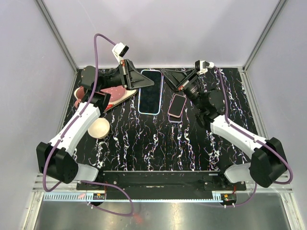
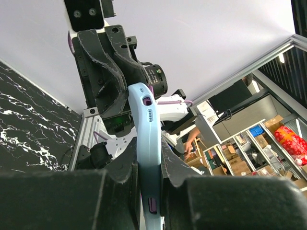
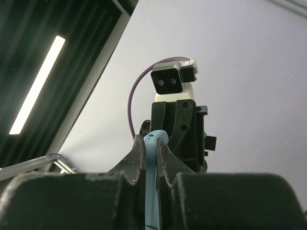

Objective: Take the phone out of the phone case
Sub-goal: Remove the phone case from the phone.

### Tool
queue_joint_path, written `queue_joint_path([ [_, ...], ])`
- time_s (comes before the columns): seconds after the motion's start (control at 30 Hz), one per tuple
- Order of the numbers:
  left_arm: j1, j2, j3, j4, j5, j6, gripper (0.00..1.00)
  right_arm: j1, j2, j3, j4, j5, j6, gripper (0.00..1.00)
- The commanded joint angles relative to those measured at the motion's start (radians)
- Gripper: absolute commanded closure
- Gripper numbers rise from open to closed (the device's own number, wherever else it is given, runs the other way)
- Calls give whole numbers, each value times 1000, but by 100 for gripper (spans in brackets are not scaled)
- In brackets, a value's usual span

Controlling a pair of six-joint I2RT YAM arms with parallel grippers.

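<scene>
A large phone (image 1: pixel 149 93) with a dark screen sits in a light blue phone case (image 1: pixel 139 100) at the back middle of the black marbled table, and looks raised off it. My left gripper (image 1: pixel 145 81) is shut on the case's upper left edge. In the left wrist view the blue case (image 2: pixel 144 124) runs edge-on between the jaws of the left gripper (image 2: pixel 149 165). My right gripper (image 1: pixel 169 75) is shut on the case's upper right corner. The right wrist view shows the thin case edge (image 3: pixel 152 191) pinched in the right gripper (image 3: pixel 151 151).
A smaller pink phone (image 1: pixel 177 105) lies on the table just right of the blue one. A pink plate (image 1: pixel 112 93) and a beige bowl (image 1: pixel 100 128) sit at the left. Metal frame posts and white walls close in the back and sides.
</scene>
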Motion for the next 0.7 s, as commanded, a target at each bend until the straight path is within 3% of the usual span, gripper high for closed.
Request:
queue_joint_path([
  [0.0,-27,-80,201,438,-277,-72,100,35,121,-122,-673,-202,-283,90],
  [0.3,6,-88,192,438,-300,-73,100,35,98,-149,-789,-203,-359,82],
  [0.43,18,-88,191,429,-295,-70,100,35,81,-193,-746,-240,-358,69],
  [0.47,18,-90,188,424,-292,-67,100,35,78,-196,-736,-257,-361,61],
  [0.57,22,-84,175,410,-285,-58,100,35,73,-185,-722,-329,-381,53],
  [0.67,27,-67,163,406,-271,-56,100,37,49,-193,-725,-370,-405,53],
])
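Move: The phone in its blue case already hangs between both hands: its middle is about 6 cm back, 5 cm left and 1 cm below the right hand, which has the far right corner of the case, and some 3 cm back and 2 cm right of the left hand, at its height. Far below, the stacked phones lie roughly 3 cm ahead and 11 cm right of the right hand, 44 cm down; the tray is 12 cm ahead and 29 cm left of it, equally low. The case's far right corner is released from its pinch as the right fingers spread to about half open. That hand sinks some 4 cm by the case's right edge, easing about 1 cm forward and back again, and rolls around 10 degrees, its left side dipping. The left fingers keep their grip on the phone and case, drifting slightly forward and down. ##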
